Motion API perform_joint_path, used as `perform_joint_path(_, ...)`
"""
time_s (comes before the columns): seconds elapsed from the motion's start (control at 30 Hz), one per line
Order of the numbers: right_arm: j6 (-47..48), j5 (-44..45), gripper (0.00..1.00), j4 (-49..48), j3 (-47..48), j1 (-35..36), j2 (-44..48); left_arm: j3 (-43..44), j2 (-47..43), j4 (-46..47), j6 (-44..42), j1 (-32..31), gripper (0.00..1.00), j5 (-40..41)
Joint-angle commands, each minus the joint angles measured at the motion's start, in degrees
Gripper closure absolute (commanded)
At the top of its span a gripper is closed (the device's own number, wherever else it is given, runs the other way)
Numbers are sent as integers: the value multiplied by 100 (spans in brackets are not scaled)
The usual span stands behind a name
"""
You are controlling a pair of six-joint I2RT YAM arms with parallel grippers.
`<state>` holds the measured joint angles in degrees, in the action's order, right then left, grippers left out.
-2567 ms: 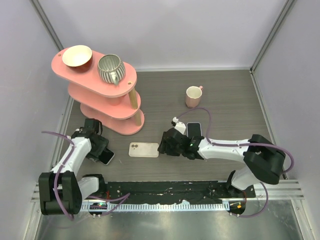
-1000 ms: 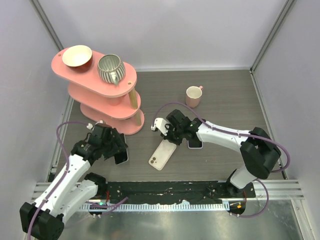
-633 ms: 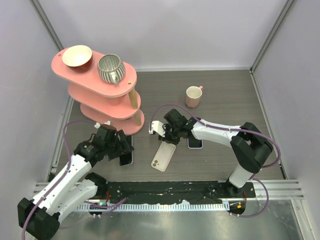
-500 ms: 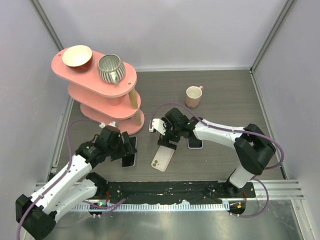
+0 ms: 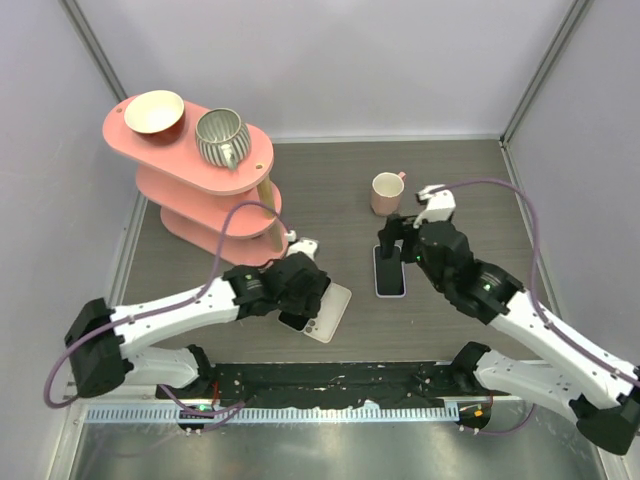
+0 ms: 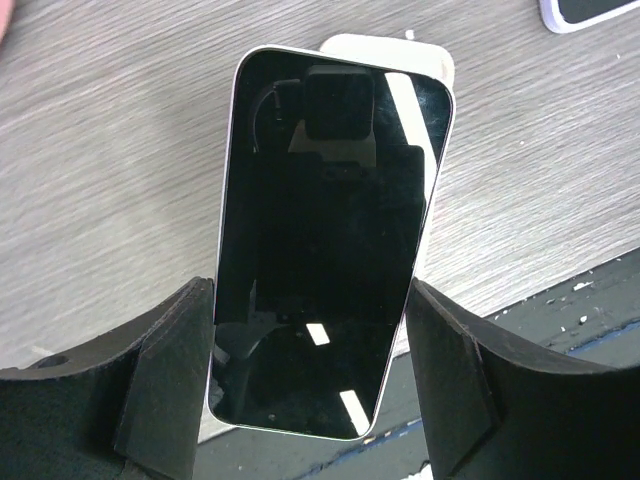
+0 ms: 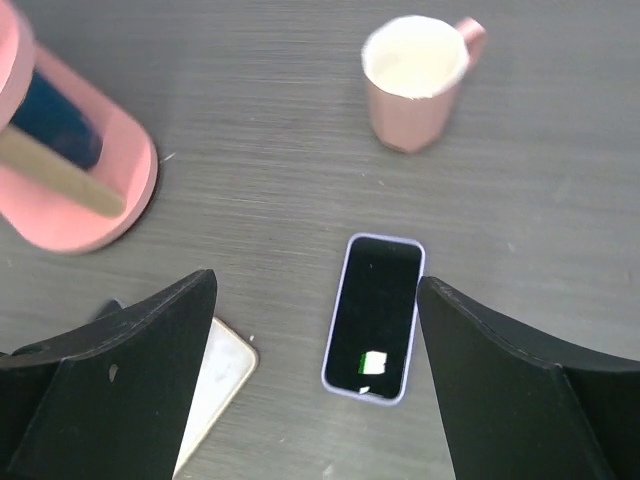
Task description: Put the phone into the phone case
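The phone [image 6: 320, 250], black-screened with a pale rim, is held flat between my left gripper's fingers [image 6: 160, 370]. My left gripper [image 5: 298, 292] is shut on the phone and hovers over the near end of the cream phone case [image 5: 333, 312], which lies slanted on the table. In the left wrist view only the far edge of the case [image 6: 395, 50] shows behind the phone. My right gripper [image 5: 398, 243] stands open above the table, away from the case. The case's corner [image 7: 215, 385] shows beside its left finger.
A second phone in a lilac case [image 5: 390, 270] lies screen-up under my right gripper [image 7: 312, 285]. A pink cup [image 5: 386, 192] stands behind it. The pink tiered shelf [image 5: 240, 250], with a bowl [image 5: 153, 112] and a ribbed pot [image 5: 221, 137], stands at the back left.
My left arm carried the phone rightward from the table's left side to over the case. My right gripper opened, left the case and drew back to the right over the lilac phone.
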<state>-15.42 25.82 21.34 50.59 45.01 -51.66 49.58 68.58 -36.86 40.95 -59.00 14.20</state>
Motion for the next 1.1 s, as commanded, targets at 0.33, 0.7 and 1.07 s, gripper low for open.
perform_joint_path(0.33,-2475,1935,13,1873,-41,-1,1967,790,1808,1383,71,-621,100,514)
perform_joint_path(0.7,-2387,1839,13,1935,39,-1,1861,658,2291,1559,616,-709,100,769)
perform_joint_path(1.07,-2325,1830,13,1935,65,-2,1861,684,2529,1480,721,-788,96,716)
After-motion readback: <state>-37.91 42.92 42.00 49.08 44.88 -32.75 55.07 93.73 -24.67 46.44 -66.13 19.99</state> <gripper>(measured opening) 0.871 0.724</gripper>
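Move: The cream phone case lies flat, about 8 cm to the right of the left hand, 3 cm ahead and some 9 cm below; the hand already holds the black phone by its near part. The lavender-edged phone lies about 15 cm ahead and 24 cm right of that hand. From the empty right hand the case is about 16 cm to the left, 7 cm back and 22 cm down. The left hand keeps its grip and carries the phone about 7 cm right while beginning to sink, then goes almost straight down, some 7.5 cm lower in all, with barely any turn, bringing the phone over and close onto the cream case. The right hand, open and empty, draws about 10 cm right and 5 cm back, away from the case, turning clockwise some 25 degrees, then stays there. ##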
